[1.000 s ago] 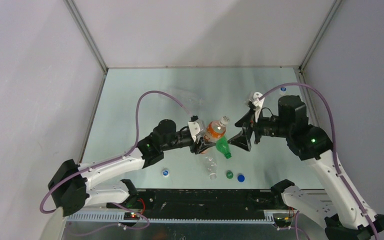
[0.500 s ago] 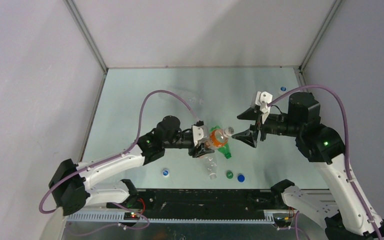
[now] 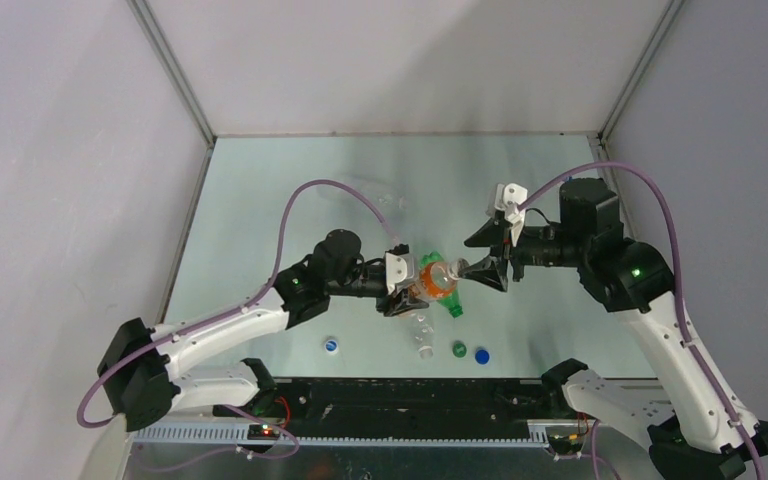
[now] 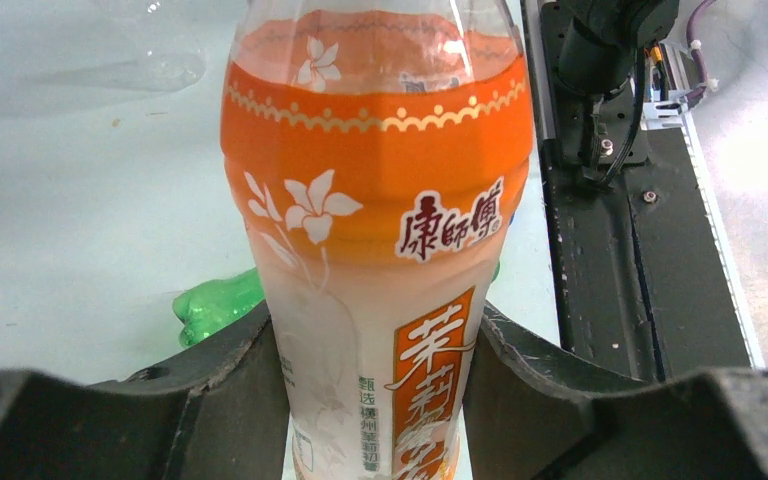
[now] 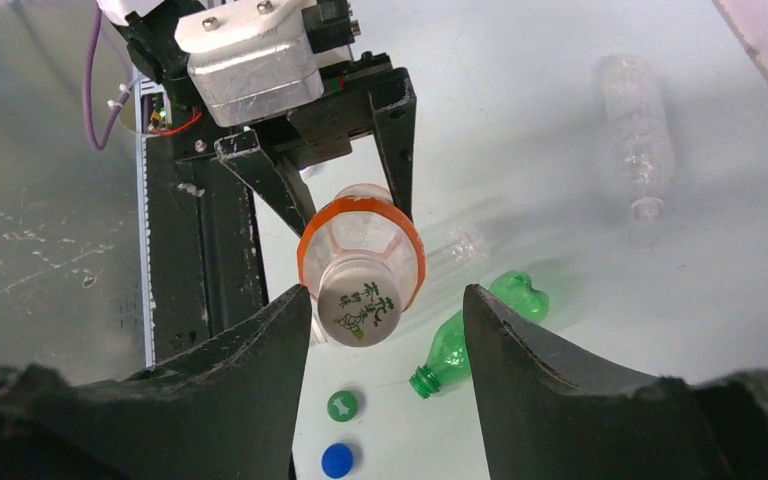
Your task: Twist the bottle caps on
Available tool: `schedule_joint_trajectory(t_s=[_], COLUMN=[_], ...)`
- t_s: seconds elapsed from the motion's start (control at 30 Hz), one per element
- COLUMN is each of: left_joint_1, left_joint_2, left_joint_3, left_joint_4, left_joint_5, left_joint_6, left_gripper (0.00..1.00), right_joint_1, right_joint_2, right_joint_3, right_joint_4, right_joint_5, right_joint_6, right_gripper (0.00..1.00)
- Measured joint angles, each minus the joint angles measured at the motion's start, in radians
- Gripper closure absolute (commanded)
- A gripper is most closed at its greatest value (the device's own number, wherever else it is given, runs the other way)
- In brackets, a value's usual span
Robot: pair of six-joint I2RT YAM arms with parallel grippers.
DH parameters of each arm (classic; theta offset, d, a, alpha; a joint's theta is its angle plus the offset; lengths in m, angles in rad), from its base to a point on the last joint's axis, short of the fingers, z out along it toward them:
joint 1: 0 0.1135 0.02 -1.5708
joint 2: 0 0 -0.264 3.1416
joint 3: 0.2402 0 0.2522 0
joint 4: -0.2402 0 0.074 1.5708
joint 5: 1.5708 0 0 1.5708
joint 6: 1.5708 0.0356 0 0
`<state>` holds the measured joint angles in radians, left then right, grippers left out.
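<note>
My left gripper is shut on the lower body of the orange bottle and holds it above the table, tipped with its neck toward the right arm. A white cap with green print sits on the neck. My right gripper is open with its jaws either side of that cap; one finger is next to it and the other stands well apart. Below, a green bottle lies uncapped.
A green cap and a blue cap lie near the front edge, with a blue-and-white cap further left. One clear bottle lies under the held one and another lies far back. A cap is at the back right.
My right gripper pulled back to the right, then came in again toward the cap with its jaws narrower. The left gripper tipped the orange bottle's neck further toward the right arm.
</note>
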<state>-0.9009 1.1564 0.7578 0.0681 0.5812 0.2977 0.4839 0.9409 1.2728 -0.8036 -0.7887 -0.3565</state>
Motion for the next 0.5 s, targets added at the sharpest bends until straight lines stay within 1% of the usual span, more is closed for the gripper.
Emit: schedule_joint_trajectory(t_s=[0.1,0.23,0.37,0.43,0.5], left_joint_1=[0.000,0.000,0.000,0.000,0.000], left_joint_2=[0.000,0.000,0.001,0.002,0.005], left_joint_3=[0.010,0.011,0.011,0.011,0.013], left_joint_4=[-0.003,-0.005,-0.005,-0.006,-0.009], left_joint_5=[0.000,0.000,0.000,-0.001,-0.003], left_joint_6=[0.000,0.000,0.000,-0.001,-0.002], left_gripper=[0.74,0.74,0.74,0.74,0.75], right_joint_1=[0.011,0.022,0.031,0.034,0.038], right_joint_2=[0.007,0.013,0.014,0.016,0.019], right_joint_3=[0.000,0.000,0.000,0.000,0.000], right_joint_4=[-0.007,-0.021,-0.034,-0.035,-0.039], right_joint_5=[0.000,0.006,0.013,0.018,0.019], right_joint_6=[-0.004,-0.016,-0.019,-0.021,-0.021], right_gripper=[0.42,0.46,0.55,0.62,0.67])
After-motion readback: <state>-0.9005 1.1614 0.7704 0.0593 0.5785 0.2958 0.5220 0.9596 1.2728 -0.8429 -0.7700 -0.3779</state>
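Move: The white cap on the neck of the orange-label bottle is just off the right hand's open fingers, about 2 cm to the left, 1 cm back and 2 cm below. From the left hand, which holds that bottle, the cap is roughly 11 cm up, 7 cm right and 2 cm ahead. Some 25 cm below the right hand, the green bottle lies about 8 cm ahead and 2 cm left, and the green cap about 6 cm back and 2 cm right. Around the white cap's rim the right fingers close from clearly open to about the cap's width, one on each side, as that hand sinks a little over 1 cm and eases about half a centimetre back and slightly left, its wrist barely turning. The left hand stays in place and keeps its grip on the tilted bottle. ##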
